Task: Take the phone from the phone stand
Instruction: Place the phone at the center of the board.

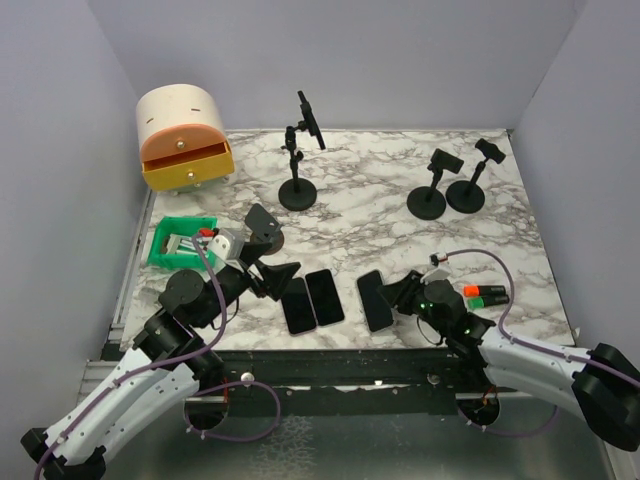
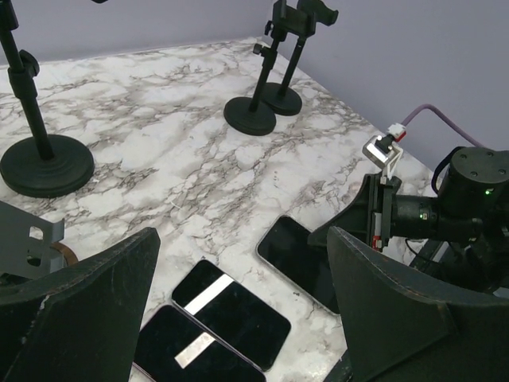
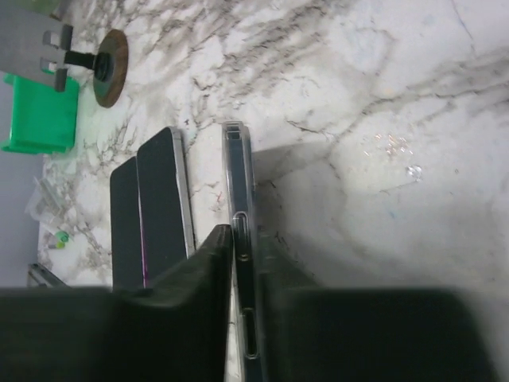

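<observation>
Two dark phones lie flat near the front of the marble table. My right gripper [image 1: 408,296] [image 3: 245,239] is shut on a third phone [image 1: 374,300] [image 3: 238,183], one finger on each face, with its clear-cased edge showing between them. My left gripper [image 1: 272,272] [image 2: 242,239] stands wide open above the other two phones [image 1: 299,306] [image 1: 325,297] [image 2: 231,310] and holds nothing. At the back stand three black phone stands, a tall one [image 1: 298,190] [image 2: 46,163] and two short ones [image 1: 428,200] [image 1: 465,195]. The tall one carries a dark flat piece on top.
A small grey stand on a brown disc [image 1: 264,228] [image 3: 110,56] sits just behind my left gripper. A green tray [image 1: 180,240] lies at the left edge. A cream and orange drawer box [image 1: 183,135] stands at the back left. Orange and green markers [image 1: 485,293] lie beside my right arm.
</observation>
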`<move>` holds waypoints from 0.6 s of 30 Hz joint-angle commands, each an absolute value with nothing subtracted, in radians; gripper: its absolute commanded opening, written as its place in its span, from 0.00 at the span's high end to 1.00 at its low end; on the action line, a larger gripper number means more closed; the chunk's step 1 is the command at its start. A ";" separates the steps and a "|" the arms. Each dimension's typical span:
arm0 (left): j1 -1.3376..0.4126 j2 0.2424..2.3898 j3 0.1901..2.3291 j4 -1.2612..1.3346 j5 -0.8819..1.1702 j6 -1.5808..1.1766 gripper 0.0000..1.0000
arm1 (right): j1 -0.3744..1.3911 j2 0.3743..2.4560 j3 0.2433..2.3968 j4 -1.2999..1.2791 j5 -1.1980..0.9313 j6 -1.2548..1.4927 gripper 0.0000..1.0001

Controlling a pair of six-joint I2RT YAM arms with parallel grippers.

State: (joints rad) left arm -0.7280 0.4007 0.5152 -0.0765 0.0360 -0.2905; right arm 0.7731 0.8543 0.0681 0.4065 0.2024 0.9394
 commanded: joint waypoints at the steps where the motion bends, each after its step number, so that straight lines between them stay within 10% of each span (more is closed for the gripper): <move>1: -0.729 0.409 0.505 -0.071 0.035 -0.298 0.14 | 0.772 0.896 0.058 0.324 0.231 0.991 1.00; 18: -0.728 0.424 0.503 -0.075 0.048 -0.299 0.14 | 0.772 1.269 0.060 0.707 0.224 1.056 1.00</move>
State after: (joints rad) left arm -0.7280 0.4210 0.5137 -0.0765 0.0368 -0.2924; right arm 0.7708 1.1587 0.0639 0.6647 0.1936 1.0443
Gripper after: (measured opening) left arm 0.858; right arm 0.083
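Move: The right hand has the phone by its right-hand long edge, and the spot it is taken to, bare board beside the phones already laid out, lies about 5 cm to its left, 1 cm back and 5 cm below. Of the laid phones, the nearer one is some 17 cm left and 1 cm back, the far one about 24 cm left and 4 cm back, both also 5 cm lower. From the left hand that spot is roughly 18 cm right, 3 cm ahead and 24 cm down. The right hand sinks about 2.5 cm, most of it at once, as its fingers snap from nearly half open to almost shut in a pinch on the phone's right long edge. Still pinching that edge, it then eases left and a little forward, just over 1 cm towards the laid phones, while the fingers tip some 5 degrees further down towards the board. ##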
